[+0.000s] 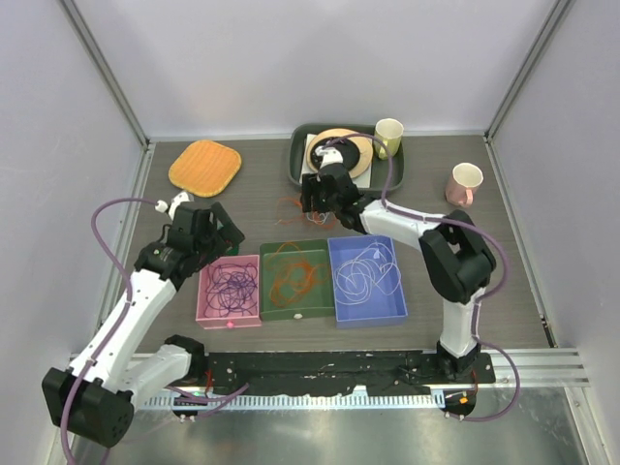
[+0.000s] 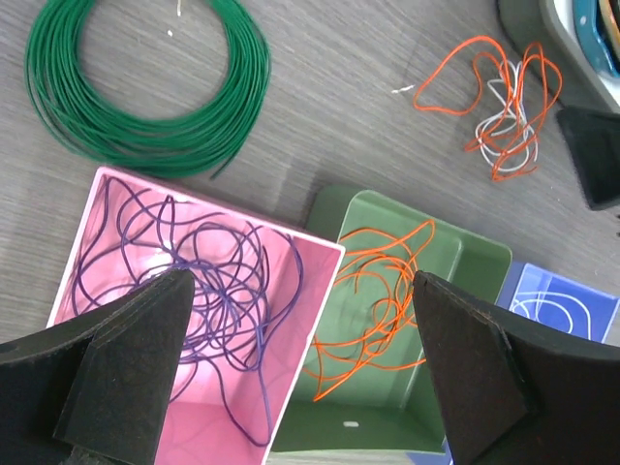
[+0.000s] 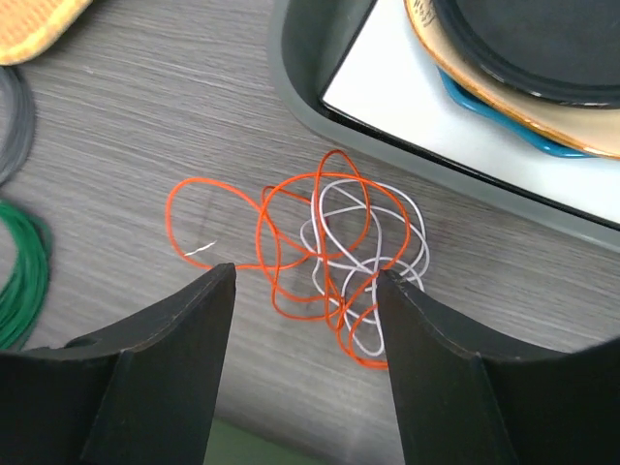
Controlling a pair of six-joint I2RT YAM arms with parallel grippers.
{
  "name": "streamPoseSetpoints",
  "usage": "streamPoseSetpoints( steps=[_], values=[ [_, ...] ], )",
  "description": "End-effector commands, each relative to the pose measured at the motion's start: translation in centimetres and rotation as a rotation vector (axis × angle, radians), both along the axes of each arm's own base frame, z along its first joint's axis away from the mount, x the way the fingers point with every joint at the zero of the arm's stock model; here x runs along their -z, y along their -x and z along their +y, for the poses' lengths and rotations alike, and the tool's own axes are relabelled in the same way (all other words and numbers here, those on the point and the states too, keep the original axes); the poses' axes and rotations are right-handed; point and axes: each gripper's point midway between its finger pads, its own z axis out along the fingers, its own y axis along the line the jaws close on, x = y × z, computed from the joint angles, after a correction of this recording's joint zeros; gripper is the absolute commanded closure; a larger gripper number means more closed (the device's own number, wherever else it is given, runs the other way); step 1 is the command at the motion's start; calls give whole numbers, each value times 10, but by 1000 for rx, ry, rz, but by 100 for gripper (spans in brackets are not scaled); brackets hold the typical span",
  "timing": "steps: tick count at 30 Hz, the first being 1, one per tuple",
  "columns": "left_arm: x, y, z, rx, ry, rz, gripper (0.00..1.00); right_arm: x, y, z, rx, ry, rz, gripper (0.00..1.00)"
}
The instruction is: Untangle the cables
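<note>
A tangle of orange and white cables (image 3: pixel 334 254) lies on the table beside the grey tray; it also shows in the left wrist view as the tangle (image 2: pixel 504 107). My right gripper (image 3: pixel 305 274) hovers right over it, open, with nothing in its grasp; from above that gripper (image 1: pixel 315 199) sits in front of the tray. Purple cables (image 2: pixel 203 281) fill the pink bin (image 1: pixel 230 322), orange cables (image 2: pixel 378 291) lie in the green bin (image 1: pixel 297 312), and white cables (image 1: pixel 366 276) lie in the blue bin (image 1: pixel 373 316). My left gripper (image 2: pixel 302 281) hangs wide open above the pink and green bins, empty.
A thick green coil (image 2: pixel 145 97) lies on the table behind the pink bin. The grey tray (image 3: pixel 310 58) holds stacked plates. An orange woven mat (image 1: pixel 204 167) sits at the back left. A yellow cup (image 1: pixel 388 136) and a pink cup (image 1: pixel 465 182) stand at the back right.
</note>
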Motion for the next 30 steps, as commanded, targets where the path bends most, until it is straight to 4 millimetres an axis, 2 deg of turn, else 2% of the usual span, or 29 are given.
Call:
streamPoseSetpoints(
  steps=[1, 2, 3, 4, 5, 6, 7, 8, 10, 11, 12, 13, 15, 16, 18, 20, 21, 22, 25, 26, 30],
  values=[
    [-35, -37, 3, -51, -29, -122, 0, 11, -20, 9, 11, 14, 25, 37],
    [-36, -43, 3, -54, -35, -129, 0, 17, -25, 12, 10, 17, 30, 45],
    [-37, -47, 0, -48, -35, -133, 0, 21, -29, 13, 10, 20, 36, 49],
    [-41, -51, -2, -41, -30, -141, 0, 26, -29, 15, 5, 25, 48, 50],
    [-37, -57, -4, -36, -34, -132, 0, 20, -36, 19, 5, 16, 37, 52],
    [-37, -59, -6, -31, -33, -130, 0, 35, -33, 17, 3, 46, 76, 53],
    [-38, -63, -7, -32, -35, -130, 0, 36, -34, 18, 1, 43, 77, 57],
    [-36, -66, -8, -27, -37, -125, 0, 35, -34, 20, -3, 34, 79, 70],
    [-36, -68, -10, -16, -36, -121, 0, 27, -33, 23, -15, 16, 66, 84],
    [-36, -70, -13, 0, -37, -126, 0, 21, -33, 25, -31, 10, 53, 95],
    [-35, -71, -14, 6, -34, -127, 0, 13, -34, 26, -36, 6, 38, 98],
    [-35, -70, -18, 25, -27, -123, 0, -6, -36, 27, -38, -11, 4, 99],
    [-38, -71, -22, 51, -19, -139, 0, -30, -35, 28, -60, -17, -43, 99],
    [-36, -70, -24, 66, -14, -137, 0, -53, -34, 28, -68, -34, -82, 99],
    [-39, -72, -23, 74, -19, -158, 0, -79, -27, 32, -99, -46, -130, 99],
    [-40, -72, -27, 95, -12, -176, 0, -126, -19, 36, -130, -100, -217, 99],
    [-41, -72, -29, 123, -14, -185, 0, -141, -14, 38, -156, -114, -241, 99],
    [-46, -73, -37, 157, 10, -206, 0, -173, -5, 37, -172, -150, -292, 99],
    [-54, -75, -47, 227, 29, -261, 0, -228, 15, 45, -251, -247, -381, 99],
    [-55, -73, -54, 264, 47, -269, 0, -258, 24, 41, -265, -290, -434, 99],
    [-63, -72, -64, 337, 66, -305, 0, -337, 50, 37, -319, -436, -574, 99]
  ],
)
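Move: The orange and white cable tangle lies roughly 7 cm below the right hand and about 1 cm ahead, level sideways. From the right hand, the grey tray sits about 12 cm ahead and 9 cm right, the green bin some 17 cm back and 3 cm left. From the left hand, the tangle is about 12 cm ahead, 18 cm right and 11 cm down. Right hand dips 7 cm, pinches the orange cable, then lifts nearly 30 cm; left, open, advances towards the tangle. ##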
